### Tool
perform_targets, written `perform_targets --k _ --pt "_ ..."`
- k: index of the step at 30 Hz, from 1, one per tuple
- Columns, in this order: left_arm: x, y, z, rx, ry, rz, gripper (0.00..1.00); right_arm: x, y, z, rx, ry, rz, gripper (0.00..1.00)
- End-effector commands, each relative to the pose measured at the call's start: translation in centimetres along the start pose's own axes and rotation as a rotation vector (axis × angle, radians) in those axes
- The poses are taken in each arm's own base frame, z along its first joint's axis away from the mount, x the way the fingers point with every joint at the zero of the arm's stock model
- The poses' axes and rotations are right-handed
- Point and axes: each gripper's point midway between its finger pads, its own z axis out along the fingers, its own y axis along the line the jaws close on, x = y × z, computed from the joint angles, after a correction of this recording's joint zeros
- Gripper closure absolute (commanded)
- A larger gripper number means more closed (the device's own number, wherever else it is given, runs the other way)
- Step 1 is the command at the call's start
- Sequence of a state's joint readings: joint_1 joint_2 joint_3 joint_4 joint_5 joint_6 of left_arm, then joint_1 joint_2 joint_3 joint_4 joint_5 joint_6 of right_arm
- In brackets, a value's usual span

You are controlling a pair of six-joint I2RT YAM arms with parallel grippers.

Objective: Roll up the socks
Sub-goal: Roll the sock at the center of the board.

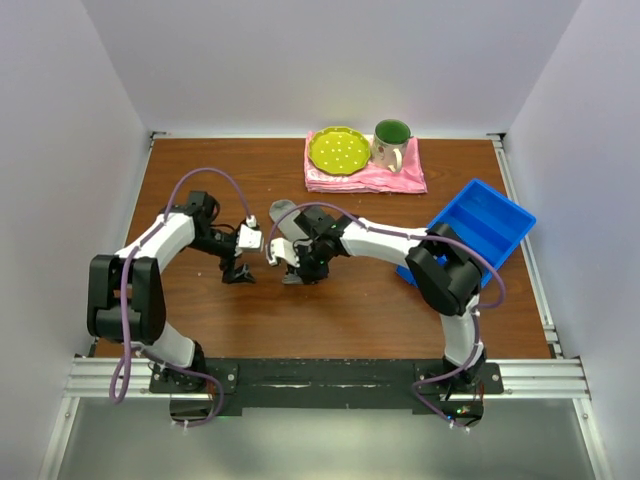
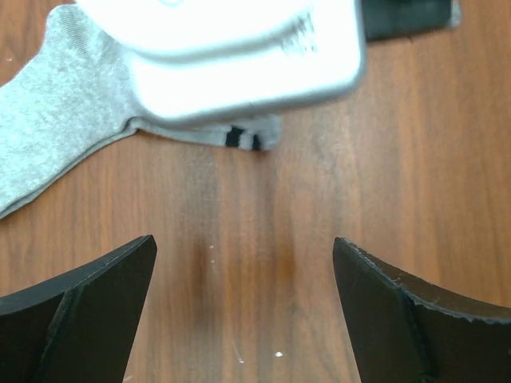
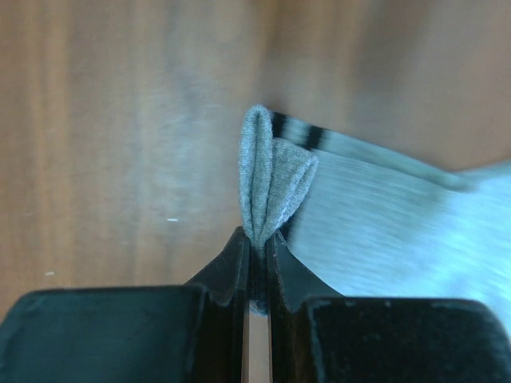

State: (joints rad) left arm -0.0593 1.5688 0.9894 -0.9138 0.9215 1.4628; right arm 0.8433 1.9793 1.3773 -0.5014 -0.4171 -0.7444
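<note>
A grey sock [image 3: 383,215] with two dark stripes lies flat on the wooden table [image 1: 360,300]. My right gripper [image 3: 257,243] is shut on a pinched-up fold of the sock near its striped end. In the top view the sock's far end [image 1: 281,210] shows beside the right arm, and the right gripper [image 1: 292,270] points down at mid-table. My left gripper [image 2: 243,247] stands open over bare wood just short of the sock [image 2: 56,136], with nothing between its fingers. In the top view the left gripper [image 1: 238,270] sits close to the left of the right one.
At the back of the table a pink cloth [image 1: 395,178] carries a yellow-green plate [image 1: 338,150] and a green mug [image 1: 391,143]. A blue bin [image 1: 480,228] sits tilted at the right edge. White walls enclose three sides.
</note>
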Motion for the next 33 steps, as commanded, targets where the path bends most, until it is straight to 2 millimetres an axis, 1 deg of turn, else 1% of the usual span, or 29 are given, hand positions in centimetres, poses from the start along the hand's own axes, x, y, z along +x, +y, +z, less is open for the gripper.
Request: perform_targets --k 1,2,4,5,6,7,8,10,11,12,14,15,16,18,19,20,21,22,24,25,27,28,29,33 --pt "-1.0 1.6 -0.6 -0.091 -0.013 0.16 0.03 -0.5 2.2 0.1 -0.129 -0.015 0.037 1.0" --pt "-1.0 1.6 -0.5 -0.096 -0.015 0.17 0.03 -0.8 2.2 0.1 -0.137 -0.021 0.043 1.0" --pt "-1.0 1.5 -0.4 -0.099 -0.02 0.18 0.03 -0.7 2.8 0.1 -0.183 -0.028 0.067 1.0" --pt "-0.9 1.3 -0.2 -0.095 -0.02 0.187 0.03 -0.8 2.7 0.3 -0.198 -0.031 0.077 1.0" --pt "-0.8 1.2 -0.1 -0.095 -0.017 0.193 0.03 -0.4 2.9 0.2 -0.219 -0.025 0.097 1.0" --pt "-0.8 1.0 0.0 -0.096 -0.014 0.206 0.03 -0.6 3.2 0.4 -0.246 -0.037 0.11 1.0" --pt "-0.2 0.5 0.4 -0.085 0.002 0.222 0.04 -0.4 3.0 0.6 -0.259 -0.037 0.124 1.0" --pt "0.0 0.2 0.8 -0.091 0.021 0.251 0.04 -0.1 3.3 0.6 -0.3 -0.042 0.162 1.0" --pt "0.5 -0.2 1.4 -0.092 0.04 0.263 0.04 -0.1 3.1 1.0 -0.312 -0.043 0.174 1.0" --pt "0.7 -0.3 1.6 -0.095 0.046 0.273 0.04 0.3 3.0 0.8 -0.325 -0.038 0.197 1.0" --pt "0.8 -0.6 2.0 -0.104 0.054 0.295 0.04 0.0 2.6 0.7 -0.344 -0.058 0.212 1.0" --pt "0.7 -0.6 2.1 -0.108 0.054 0.301 0.04 0.4 2.5 0.8 -0.358 -0.054 0.236 1.0" --pt "0.7 -0.5 2.1 -0.116 0.051 0.306 0.04 0.2 2.2 0.7 -0.362 -0.064 0.239 1.0" --pt "0.6 -0.3 2.2 -0.127 0.045 0.299 0.05 0.5 2.1 0.8 -0.38 -0.063 0.262 1.0" --pt "0.8 -0.4 2.3 -0.13 0.045 0.302 0.05 0.4 1.7 0.8 -0.375 -0.068 0.261 1.0" --pt "0.7 -0.5 2.4 -0.129 0.036 0.306 0.05 0.3 1.6 0.7 -0.377 -0.071 0.27 1.0" --pt "0.6 -0.5 2.5 -0.131 0.03 0.304 0.05 0.8 1.5 1.0 -0.385 -0.065 0.284 1.0" --pt "0.4 -0.4 2.7 -0.131 0.024 0.316 0.05 0.5 1.2 0.9 -0.382 -0.073 0.283 1.0" --pt "0.3 -0.5 3.0 -0.13 0.03 0.323 0.05 0.8 1.2 1.1 -0.396 -0.067 0.297 1.0" --pt "0.1 -0.5 3.5 -0.131 0.03 0.349 0.05 0.8 1.0 1.4 -0.4 -0.067 0.302 1.0" --pt "0.0 -0.6 4.0 -0.137 0.052 0.372 0.05 0.8 0.9 1.4 -0.407 -0.07 0.318 1.0" --pt "-0.2 -1.1 4.7 -0.128 0.054 0.4 0.05 1.0 0.6 1.7 -0.41 -0.072 0.325 1.0" --pt "0.0 -1.2 4.9 -0.127 0.071 0.41 0.06 1.0 0.5 1.7 -0.411 -0.074 0.332 1.0" --pt "-0.4 -1.5 5.8 -0.116 0.068 0.435 0.08 1.3 0.0 1.9 -0.419 -0.079 0.36 1.0"
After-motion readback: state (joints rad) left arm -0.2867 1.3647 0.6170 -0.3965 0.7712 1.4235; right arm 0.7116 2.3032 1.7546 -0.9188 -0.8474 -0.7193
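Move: My open left hand is about 12 cm left of the sock cuff, level with it fore and aft and roughly 6 cm above it. My shut right hand already pinches the cuff's fold near the table; the sock toe lies some 15 cm ahead of it and 4 cm left. From the right hand the plate is about 31 cm ahead and 9 cm right, the pink cloth 29 cm ahead and 16 cm right. I keep the cuff pinched in my right hand and tip its wrist forward over the sock by about 30 degrees, the fingertips easing a little back and down. After a brief hover my wide-open left hand comes down about 4 cm, rightward and slightly back towards the cuff, rolling some 20 degrees as it nears the right hand. ##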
